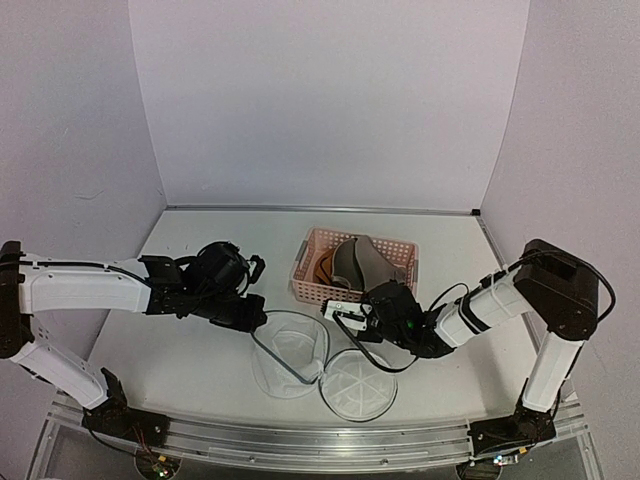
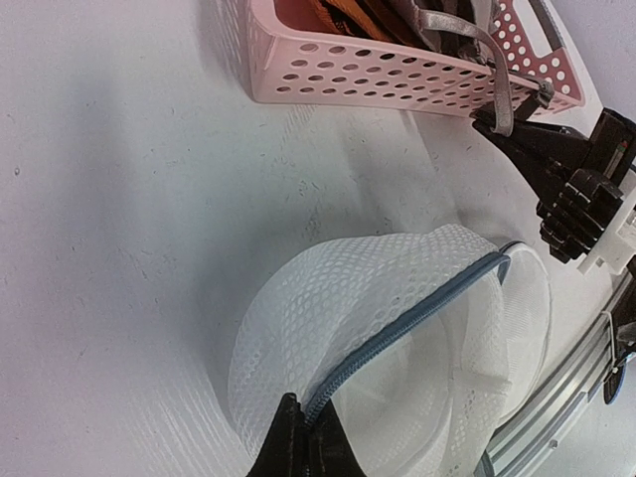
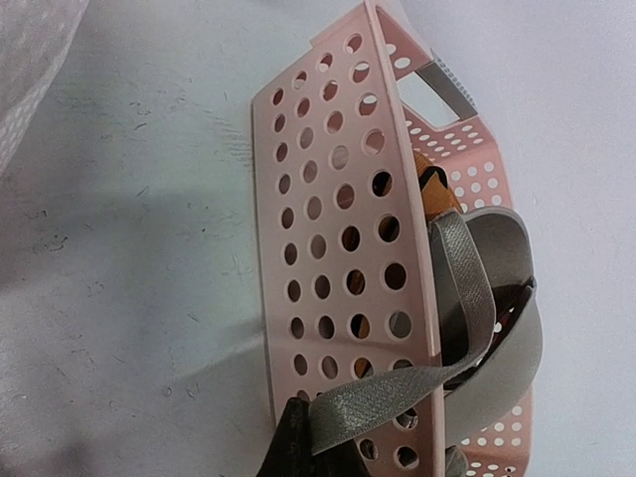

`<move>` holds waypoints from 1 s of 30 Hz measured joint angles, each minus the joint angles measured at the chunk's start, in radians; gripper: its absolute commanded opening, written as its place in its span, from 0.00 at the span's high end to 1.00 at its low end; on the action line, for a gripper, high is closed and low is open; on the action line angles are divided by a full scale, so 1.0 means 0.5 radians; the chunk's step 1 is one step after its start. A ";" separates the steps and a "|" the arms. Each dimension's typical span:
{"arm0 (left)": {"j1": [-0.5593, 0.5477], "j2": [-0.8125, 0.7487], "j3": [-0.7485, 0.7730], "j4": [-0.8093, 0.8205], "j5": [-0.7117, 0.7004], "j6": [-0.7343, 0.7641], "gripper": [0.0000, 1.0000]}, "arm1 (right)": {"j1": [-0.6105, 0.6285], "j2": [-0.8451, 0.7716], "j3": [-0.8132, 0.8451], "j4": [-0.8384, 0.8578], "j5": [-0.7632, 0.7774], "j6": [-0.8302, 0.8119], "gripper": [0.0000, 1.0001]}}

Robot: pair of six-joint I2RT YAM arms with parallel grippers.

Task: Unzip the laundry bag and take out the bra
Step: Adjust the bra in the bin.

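The white mesh laundry bag [image 1: 290, 352] lies on the table with its mouth unzipped, and its round ribbed lid [image 1: 357, 386] lies flat beside it. My left gripper [image 2: 306, 429] is shut on the bag's grey-blue zip rim [image 2: 417, 313]. The grey-taupe bra [image 1: 357, 262] sits in the pink basket [image 1: 312, 290], an orange item beside it. One grey strap [image 3: 422, 390] hangs over the basket's near wall. My right gripper [image 3: 318, 439] is shut on that strap just outside the wall.
The pink perforated basket [image 3: 328, 248] stands at the back centre of the table, just behind both grippers. The right gripper [image 2: 522, 139] shows close to the bag in the left wrist view. A metal rail [image 1: 300, 435] runs along the near edge.
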 measured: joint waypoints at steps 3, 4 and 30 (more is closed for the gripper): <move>0.000 0.000 0.000 -0.002 0.000 0.000 1.00 | 0.006 -0.014 0.000 -0.018 0.001 0.003 1.00; 0.000 0.000 0.000 -0.002 0.000 0.000 1.00 | 0.008 -0.036 0.000 -0.044 -0.002 0.008 1.00; 0.000 -0.063 -0.001 -0.011 0.001 0.000 1.00 | -0.448 0.039 1.112 -1.097 -0.138 0.182 0.89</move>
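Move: The right hand, just outside the near wall of the pink bin, already pinches the grey bra's strap, which hangs over the rim. The bin's middle lies about 10 cm ahead and 3 cm to its left, at about its height; the grey bra is 11 cm ahead, the orange bra 10 cm ahead and 10 cm left. The bag's open lid lies some 18 cm back, 2 cm left. From the left hand, the bin is about 16 cm ahead, 23 cm right and 7 cm lower. Straight up first, by about 15 cm, the right hand lifts the grey bra's strap clear of the bin's near wall, then swings about 12 cm forward over the bin and starts down at the end, turning slightly clockwise. The fingers stay shut on the strap throughout. The left hand keeps its pinch on the bag's rim, practically still. ##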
